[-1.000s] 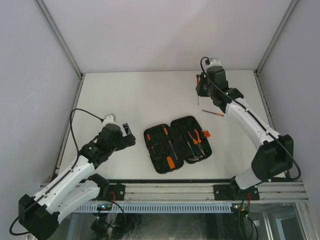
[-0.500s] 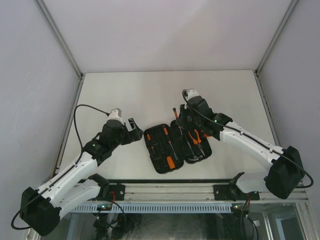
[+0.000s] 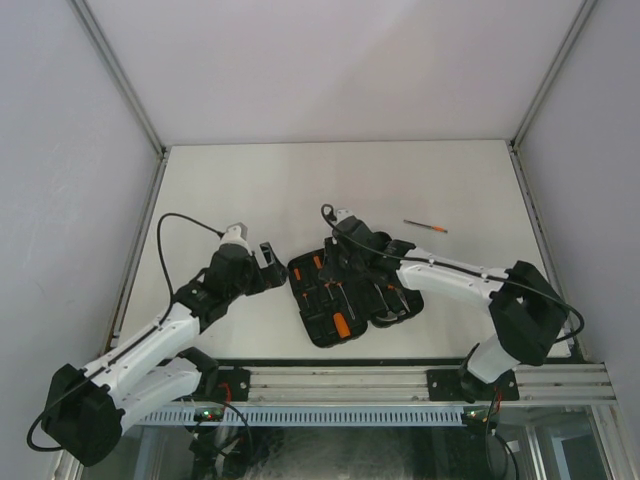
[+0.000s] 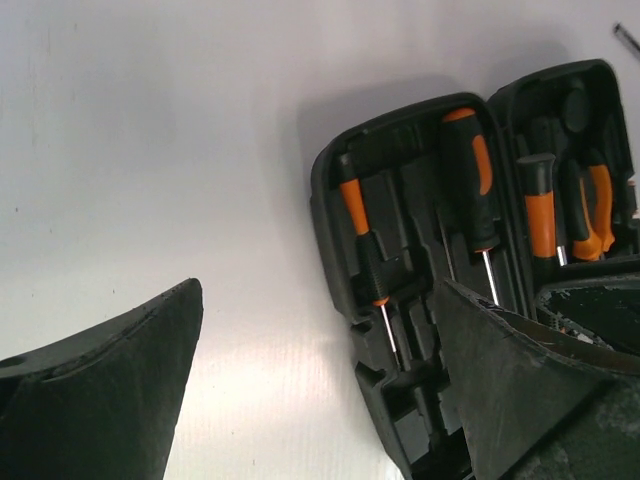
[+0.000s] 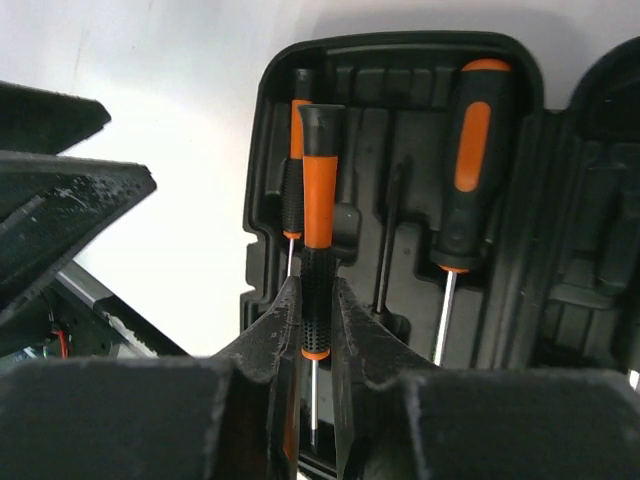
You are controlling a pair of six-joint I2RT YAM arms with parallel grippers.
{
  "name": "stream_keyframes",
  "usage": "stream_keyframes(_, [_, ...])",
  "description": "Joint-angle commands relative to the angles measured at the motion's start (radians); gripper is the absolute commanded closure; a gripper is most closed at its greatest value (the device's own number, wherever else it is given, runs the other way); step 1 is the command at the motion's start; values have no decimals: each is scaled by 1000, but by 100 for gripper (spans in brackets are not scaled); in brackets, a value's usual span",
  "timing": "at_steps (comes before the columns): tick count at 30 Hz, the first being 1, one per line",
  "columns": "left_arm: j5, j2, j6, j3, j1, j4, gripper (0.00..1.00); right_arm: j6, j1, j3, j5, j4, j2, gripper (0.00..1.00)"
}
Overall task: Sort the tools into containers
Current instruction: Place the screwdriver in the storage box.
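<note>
The black tool case lies open at the table's near middle, with screwdrivers and orange-handled pliers in its slots. My right gripper hovers over the case's left half, shut on a thin orange-and-black screwdriver, handle pointing away, above the slots. A thin screwdriver and a thick one lie in slots beside it. My left gripper is open and empty at the case's left edge; its fingers straddle bare table and that edge. A hammer lies in the case's right half.
One more thin screwdriver lies loose on the white table, to the right of and behind the case. An orange latch sticks out on the case's right side. Grey walls enclose the table; an aluminium rail runs along the near edge.
My right arm has swung from the far right of the table down and left to over the case, carrying the screwdriver. My left gripper has moved closer to the case's left edge.
</note>
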Motion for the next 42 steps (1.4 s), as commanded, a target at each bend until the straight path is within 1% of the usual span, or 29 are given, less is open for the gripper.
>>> stream_keyframes(1, [1, -14, -32, -43, 5, 54, 0, 69, 35, 18, -25, 109, 49, 100])
stream_keyframes(9, [11, -12, -53, -69, 6, 70, 1, 74, 49, 79, 29, 64, 150, 100])
stream_keyframes(15, [20, -7, -60, -73, 5, 75, 1, 72, 49, 125, 30, 36, 215, 100])
stream_keyframes(28, [40, -8, -57, -75, 4, 70, 3, 68, 31, 201, 65, -7, 303, 100])
stream_keyframes(33, [43, -5, -57, -71, 5, 69, 3, 64, 30, 205, 82, -22, 326, 100])
stream_keyframes(37, [44, -5, -58, -71, 4, 67, 3, 56, 31, 239, 99, -33, 339, 97])
stream_keyframes(40, [42, -8, -58, -73, 4, 65, 3, 46, 30, 249, 121, -43, 342, 92])
stream_keyframes(42, [42, -9, -56, -73, 4, 63, 3, 40, 31, 252, 132, -45, 336, 87])
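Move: The right hand holds the screwdriver by its handle above the left half of the storage box. The empty slot for it lies roughly 2 cm ahead, 3 cm to the left and 8 cm below. The small screwdriver already boxed is about 5 cm left and 1 cm ahead of the hand; the large screwdriver's handle is around 3 cm ahead and 1 cm right. From the left hand the slot is some 8 cm right, 2 cm ahead and 8 cm below. Still pinching the screwdriver's handle, the right hand carries it down some 7 cm towards the empty slot, slipping about 3 cm left during the first half, then easing forward 3 cm or so as the descent slows and levels off. The wrist tilts only about 10 degrees and the fingers stay shut. The left hand sinks 2 cm early on, then waits wide open beside the box. ##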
